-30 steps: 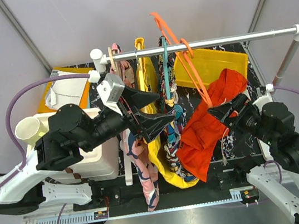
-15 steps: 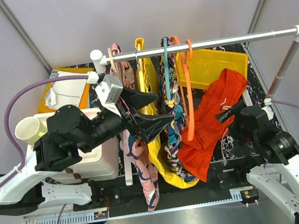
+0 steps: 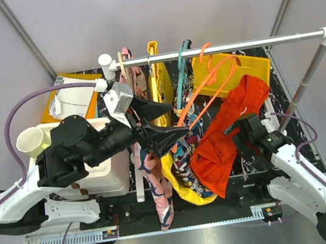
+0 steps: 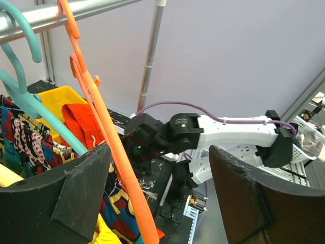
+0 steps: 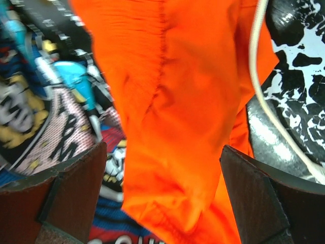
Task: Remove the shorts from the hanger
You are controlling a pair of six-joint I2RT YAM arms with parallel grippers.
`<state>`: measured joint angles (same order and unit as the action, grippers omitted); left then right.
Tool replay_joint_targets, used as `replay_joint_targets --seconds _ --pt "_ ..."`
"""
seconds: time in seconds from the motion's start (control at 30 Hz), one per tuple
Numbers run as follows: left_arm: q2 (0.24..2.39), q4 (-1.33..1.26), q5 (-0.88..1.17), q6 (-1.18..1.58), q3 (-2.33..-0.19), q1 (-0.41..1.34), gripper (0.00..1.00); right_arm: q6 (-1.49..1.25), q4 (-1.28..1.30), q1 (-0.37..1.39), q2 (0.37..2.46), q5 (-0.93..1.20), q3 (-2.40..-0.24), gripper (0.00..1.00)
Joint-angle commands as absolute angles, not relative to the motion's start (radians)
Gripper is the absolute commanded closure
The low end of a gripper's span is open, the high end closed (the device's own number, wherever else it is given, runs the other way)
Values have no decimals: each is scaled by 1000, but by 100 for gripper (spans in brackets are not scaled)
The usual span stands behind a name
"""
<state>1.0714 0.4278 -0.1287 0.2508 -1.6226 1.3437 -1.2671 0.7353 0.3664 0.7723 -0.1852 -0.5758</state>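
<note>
The slim orange hanger (image 3: pixel 206 88) hooks on the rail and swings left, its arms bare. Its lower arm (image 4: pixel 109 147) runs between my left gripper's (image 3: pixel 176 118) open jaws, close to the left finger (image 4: pixel 76 198), not clamped. The orange-red shorts (image 3: pixel 229 130) lie off the hanger, draped from the yellow bin down the table's front right. My right gripper (image 3: pixel 241 130) points at them, open. In the right wrist view the shorts (image 5: pixel 177 101) and their pale drawstring (image 5: pixel 260 96) fill the space ahead of that gripper (image 5: pixel 162 175), ungripped.
On the rail (image 3: pixel 243 43) also hang a teal hanger (image 3: pixel 181 73), a yellow garment (image 3: pixel 157 83) and patterned garments (image 3: pixel 158 187). A yellow bin (image 3: pixel 228 66) sits behind the shorts. A white tub (image 3: pixel 106 170) and a cup (image 3: pixel 31 141) stand at left. A slanted post (image 3: pixel 311 69) holds the rail's right end.
The hanger has swung from tipped up and right, through hanging straight, to leaning left into my left gripper's jaws. The right arm drew back and lower; the shorts stayed put.
</note>
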Motion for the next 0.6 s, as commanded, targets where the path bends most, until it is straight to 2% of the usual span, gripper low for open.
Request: replay_joint_targets --seconds 0.0,0.47,0.57 --pt "1028 419 -113 265 -1608 1348 18 -1334 615 370 821 -207 -517 0" --pt "1023 449 -127 261 -1617 1347 18 -1332 404 370 1014 -272 -403 0" --pt "1020 453 -138 259 -1612 1348 18 -1289 304 370 1066 -255 -397 5"
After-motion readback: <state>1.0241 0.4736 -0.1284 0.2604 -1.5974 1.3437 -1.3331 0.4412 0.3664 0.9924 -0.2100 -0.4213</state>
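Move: Beneath the open right hand, about 9 cm down and 4 cm ahead, lies the middle of the loose orange shorts. The empty orange hanger hangs from the rail about 11 cm to this hand's left, level fore and aft and some 28 cm above it; the hanging patterned garment is some 15 cm left and 8 cm up. From the left hand, the orange shorts lie about 14 cm ahead, 20 cm right and nearly 50 cm below. Sinking about 6.5 cm almost straight down onto the orange shorts, the right hand then levels off and noses some 2 cm forward into the cloth. The fingers stay wide open astride a fold, seeming just to reach it, and tip roughly 5 degrees steeper. Meanwhile the left hand, also open, eases about 1.5 cm to its left. ##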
